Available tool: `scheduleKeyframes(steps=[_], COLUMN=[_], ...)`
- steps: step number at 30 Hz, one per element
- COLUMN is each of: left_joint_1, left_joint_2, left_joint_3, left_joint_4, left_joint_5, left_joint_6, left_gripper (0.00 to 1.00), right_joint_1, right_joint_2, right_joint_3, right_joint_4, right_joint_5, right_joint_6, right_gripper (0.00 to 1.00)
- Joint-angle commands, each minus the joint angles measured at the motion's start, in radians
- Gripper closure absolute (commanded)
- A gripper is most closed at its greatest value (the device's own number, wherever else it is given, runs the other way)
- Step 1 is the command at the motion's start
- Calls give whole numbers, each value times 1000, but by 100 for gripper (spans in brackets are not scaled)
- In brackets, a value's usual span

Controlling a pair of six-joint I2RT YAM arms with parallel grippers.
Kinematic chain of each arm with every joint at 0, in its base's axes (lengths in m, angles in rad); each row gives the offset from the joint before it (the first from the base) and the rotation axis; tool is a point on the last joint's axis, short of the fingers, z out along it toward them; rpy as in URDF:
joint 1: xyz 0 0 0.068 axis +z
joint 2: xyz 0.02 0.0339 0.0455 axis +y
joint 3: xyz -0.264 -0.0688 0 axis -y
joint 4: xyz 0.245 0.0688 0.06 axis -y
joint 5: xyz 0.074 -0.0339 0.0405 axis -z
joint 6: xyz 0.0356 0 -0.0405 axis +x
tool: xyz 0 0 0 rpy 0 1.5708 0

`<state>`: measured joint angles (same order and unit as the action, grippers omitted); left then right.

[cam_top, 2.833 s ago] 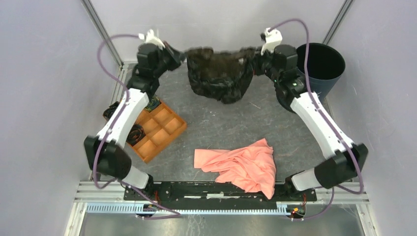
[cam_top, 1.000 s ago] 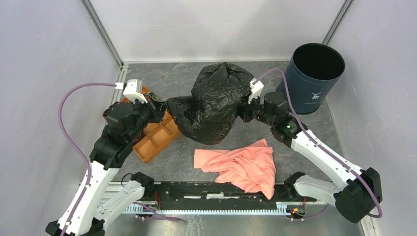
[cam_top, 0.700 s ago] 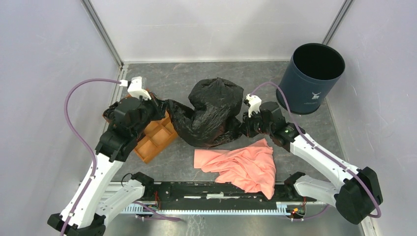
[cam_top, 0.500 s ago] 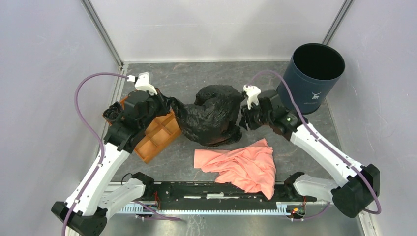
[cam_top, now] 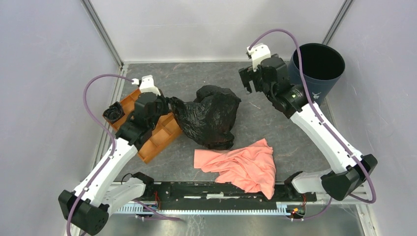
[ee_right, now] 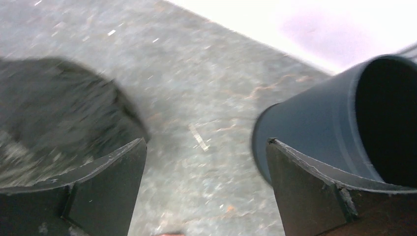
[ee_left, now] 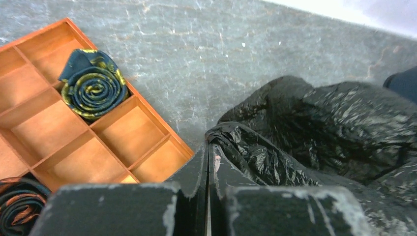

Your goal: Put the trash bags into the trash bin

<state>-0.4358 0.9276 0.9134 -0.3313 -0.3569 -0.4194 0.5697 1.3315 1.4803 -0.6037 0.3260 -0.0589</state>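
The black trash bag (cam_top: 210, 117) lies crumpled in a heap in the middle of the table. My left gripper (cam_top: 168, 103) is shut on the bag's left edge, and the pinched film (ee_left: 231, 137) shows at the fingertips in the left wrist view. My right gripper (cam_top: 252, 79) is open and empty, raised above the table between the bag and the navy trash bin (cam_top: 319, 66). The bin stands upright at the back right and its wall (ee_right: 314, 128) shows in the right wrist view next to the right finger.
An orange compartmented tray (cam_top: 152, 132) with rolled ties (ee_left: 93, 86) lies under my left arm. A salmon-pink cloth (cam_top: 241, 164) lies at the front centre. Grey walls close in the back and sides.
The bag was lowered from a spread hold to a heap on the table. My right gripper let go of it and rose back toward the bin. The left gripper kept its hold.
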Motion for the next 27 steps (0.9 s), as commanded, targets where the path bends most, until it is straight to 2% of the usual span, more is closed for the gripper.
scheduleKeyframes(steps=[1,5,10,14,21,24,27], left_joint_1=[3,3,3,10,21,23,23], left_joint_2=[38,44,65,50,38,21,-3], left_joint_3=[-33,-57,-65,-67,-70,-72,-79], left_joint_4=[107,97,78,93,96,92,102], left_joint_5=[59,92,95,102,109,108,107], left_joint_6=[69,81,80,78,76,77,75], left_gripper=[98,98,98,98,98,98,98], right_joint_1=[-88,-257,-362,-434,-504,-504,-505], right_joint_2=[59,209,362,458,466,500,522], right_joint_3=[58,215,378,493,401,438,462], right_joint_4=[222,178,117,2,-34,-74,-93], right_joint_5=[211,161,237,205,25,-65,-149], right_joint_6=[-43,13,-15,-27,4,25,32], right_gripper=[2,2,2,2,2,2,7])
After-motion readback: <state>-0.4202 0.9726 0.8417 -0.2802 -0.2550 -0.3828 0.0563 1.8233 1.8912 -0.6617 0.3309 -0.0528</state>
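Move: The trash bin's left rim lies roughly 14 cm ahead of the right hand, 20 cm to its right and 6 cm below; the mouth's middle is some 11 cm farther right and a little nearer. The black trash bag's bulk is about 21 cm back from the right hand, 27 cm to its left. For the left hand, which holds the bag's edge, the bulk is some 20 cm right and 8 cm back, and the bin's rim about 27 cm ahead and 62 cm right. Fingers staying wide open, the right hand swings right and forward, about 19 cm sideways and 15 cm out, rising a few centimetres and then sinking to about 5 cm below its starting height while turning some 30 degrees clockwise, until its fingers straddle the bin's left rim, one outside and one over the mouth. The left hand keeps its pinch on the trash bag's edge and lowers it about 4 cm in the first half, then stays nearly still. ##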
